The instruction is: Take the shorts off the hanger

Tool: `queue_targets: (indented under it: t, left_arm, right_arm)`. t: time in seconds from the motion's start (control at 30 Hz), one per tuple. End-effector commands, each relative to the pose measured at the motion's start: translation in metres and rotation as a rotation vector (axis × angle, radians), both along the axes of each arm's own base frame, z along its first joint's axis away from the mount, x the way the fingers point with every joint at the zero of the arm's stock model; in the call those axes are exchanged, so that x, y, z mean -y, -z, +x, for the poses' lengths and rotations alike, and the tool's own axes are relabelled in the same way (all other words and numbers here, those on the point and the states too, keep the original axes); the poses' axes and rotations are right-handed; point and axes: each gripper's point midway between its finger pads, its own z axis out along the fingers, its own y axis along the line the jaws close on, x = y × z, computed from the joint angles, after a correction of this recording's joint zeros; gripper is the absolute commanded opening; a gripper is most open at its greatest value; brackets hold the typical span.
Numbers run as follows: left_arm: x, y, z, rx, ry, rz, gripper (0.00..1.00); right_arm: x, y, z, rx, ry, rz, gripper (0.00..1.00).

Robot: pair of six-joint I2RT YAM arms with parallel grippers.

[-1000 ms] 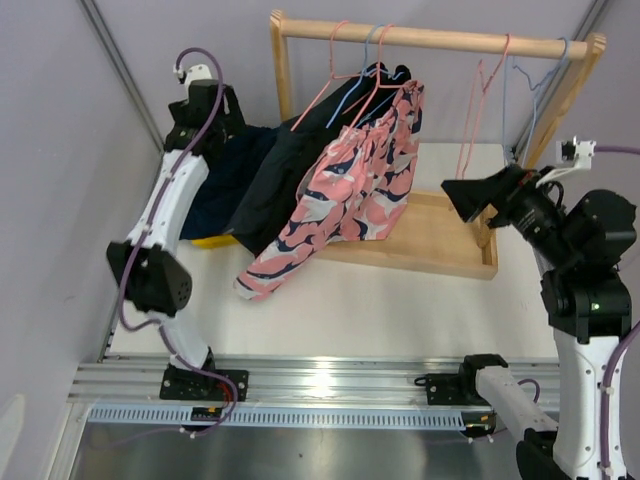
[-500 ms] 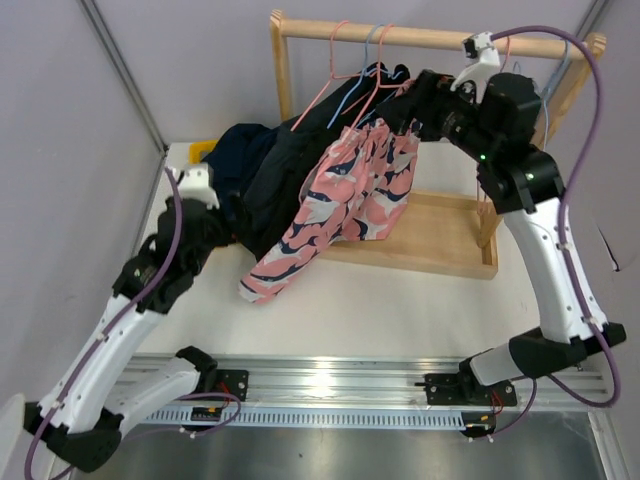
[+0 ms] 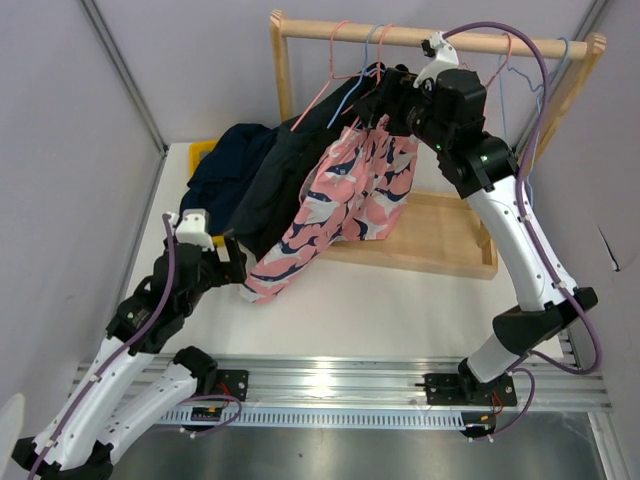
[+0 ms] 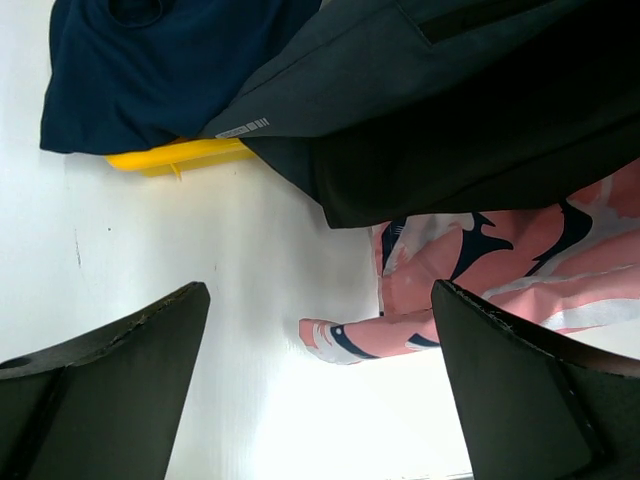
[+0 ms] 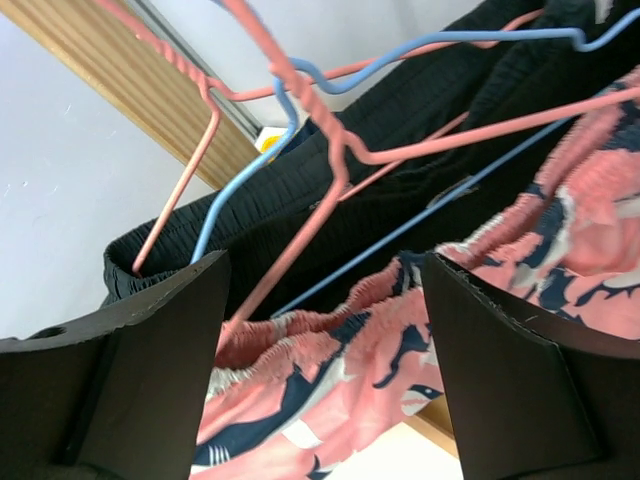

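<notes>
Pink patterned shorts (image 3: 352, 190) hang from a pink hanger (image 3: 375, 75) on the wooden rack's rod (image 3: 440, 39). Dark shorts (image 3: 285, 165) hang beside them on the left, and their legs trail onto the table. Navy shorts (image 3: 222, 165) lie heaped at the back left. My right gripper (image 3: 386, 98) is open at the hangers, its jaws either side of the pink waistband (image 5: 330, 325), with pink and blue hanger wires (image 5: 335, 160) just above. My left gripper (image 3: 233, 262) is open and empty, well above the table by the pink leg's tip (image 4: 340, 340).
A yellow object (image 4: 185, 155) lies partly under the navy shorts (image 4: 150, 70). The dark shorts (image 4: 450, 120) drape just beyond my left gripper (image 4: 318, 300). The rack's wooden base tray (image 3: 440, 240) stands at the back right. More hangers (image 3: 500, 80) hang bare on the rod's right.
My left arm pulled back from the dark shorts toward the near edge, ending by the pink leg's tip. My right gripper moved from the right side up to the rod, then left to the hangers.
</notes>
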Motion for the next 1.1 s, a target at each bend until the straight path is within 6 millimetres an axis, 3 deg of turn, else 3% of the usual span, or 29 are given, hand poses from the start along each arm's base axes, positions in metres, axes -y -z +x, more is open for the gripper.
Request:
queue_targets:
  t: [0.0, 0.13, 0.2, 0.33, 0.37, 0.43, 0.57, 0.77, 0.83, 0.87, 0.9, 0.97, 1.0, 1.07]
  left_arm:
    - [0.007, -0.004, 0.004, 0.011, 0.015, -0.022, 0.99]
    - [0.009, -0.006, 0.003, 0.022, 0.026, -0.031, 0.99]
    - [0.008, -0.006, 0.002, 0.026, 0.027, -0.033, 0.99]
    - [0.008, -0.006, 0.001, 0.028, 0.029, -0.034, 0.99]
    - [0.008, -0.004, 0.001, 0.024, 0.029, -0.033, 0.99]
    - [0.008, -0.004, 0.001, 0.022, 0.029, -0.030, 0.99]
    - [0.009, -0.011, 0.000, 0.042, 0.045, -0.038, 0.99]
    - [0.026, -0.039, 0.003, 0.081, 0.124, -0.061, 0.99]
    - [0.045, -0.072, 0.005, 0.112, 0.188, -0.080, 0.99]
    - [0.063, -0.072, 0.007, 0.091, 0.248, -0.057, 0.99]
    - [0.072, -0.114, 0.005, 0.159, 0.275, -0.095, 0.99]
    - [0.092, -0.132, 0.007, 0.175, 0.326, -0.081, 0.99]
    - [0.118, -0.168, 0.002, 0.217, 0.404, -0.114, 0.99]
    - [0.157, -0.182, -0.011, 0.214, 0.543, -0.121, 0.99]
  right_arm:
    - [-0.005, -0.026, 0.008, 0.078, 0.036, 0.042, 0.82]
    - [-0.018, -0.021, 0.014, 0.066, 0.035, 0.038, 0.77]
    - [-0.022, -0.019, 0.019, 0.062, 0.039, 0.035, 0.68]
    - [-0.024, -0.018, 0.020, 0.058, 0.047, 0.034, 0.32]
    - [-0.023, -0.020, 0.018, 0.058, 0.052, 0.035, 0.14]
    - [-0.016, -0.024, 0.014, 0.064, 0.068, 0.032, 0.00]
    - [0.004, -0.035, -0.004, 0.085, 0.110, 0.024, 0.00]
    - [0.047, -0.062, -0.049, 0.140, 0.181, 0.031, 0.00]
    - [0.058, -0.071, -0.065, 0.154, 0.193, 0.039, 0.00]
    - [0.062, -0.074, -0.069, 0.156, 0.196, 0.045, 0.00]
    - [0.064, -0.074, -0.072, 0.156, 0.198, 0.046, 0.00]
    - [0.070, -0.080, -0.083, 0.162, 0.197, 0.061, 0.00]
    - [0.071, -0.080, -0.086, 0.153, 0.197, 0.068, 0.00]
    - [0.075, -0.083, -0.092, 0.149, 0.202, 0.090, 0.00]
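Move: Just beyond the right fingers, about 3 cm ahead and 3 cm to the left, is the near arm of the pink shorts' hanger; the blue hanger stands some 3 cm farther left, and the rod runs about 9 cm ahead and 8 cm above. From the left hand, the pink shorts' middle lies roughly 13 cm ahead, 22 cm right and 6 cm higher, with the black shorts 15 cm ahead and 11 cm right; the yellow bin is 18 cm ahead, 4 cm left and 17 cm below. The right hand eases about 4 cm forward and left, sinking slightly, shuts its open fingers on the near arm of the pink shorts' hanger just below the twisted neck, then draws it about 11 cm back and nearly as far right while rising some 7 cm and turning a little clockwise, away from the blue hanger. The left hand waits wide open, then at the very end sweeps up and to the right, up more than across, towards the pink shorts, turning about 20 degrees clockwise and touching nothing. ##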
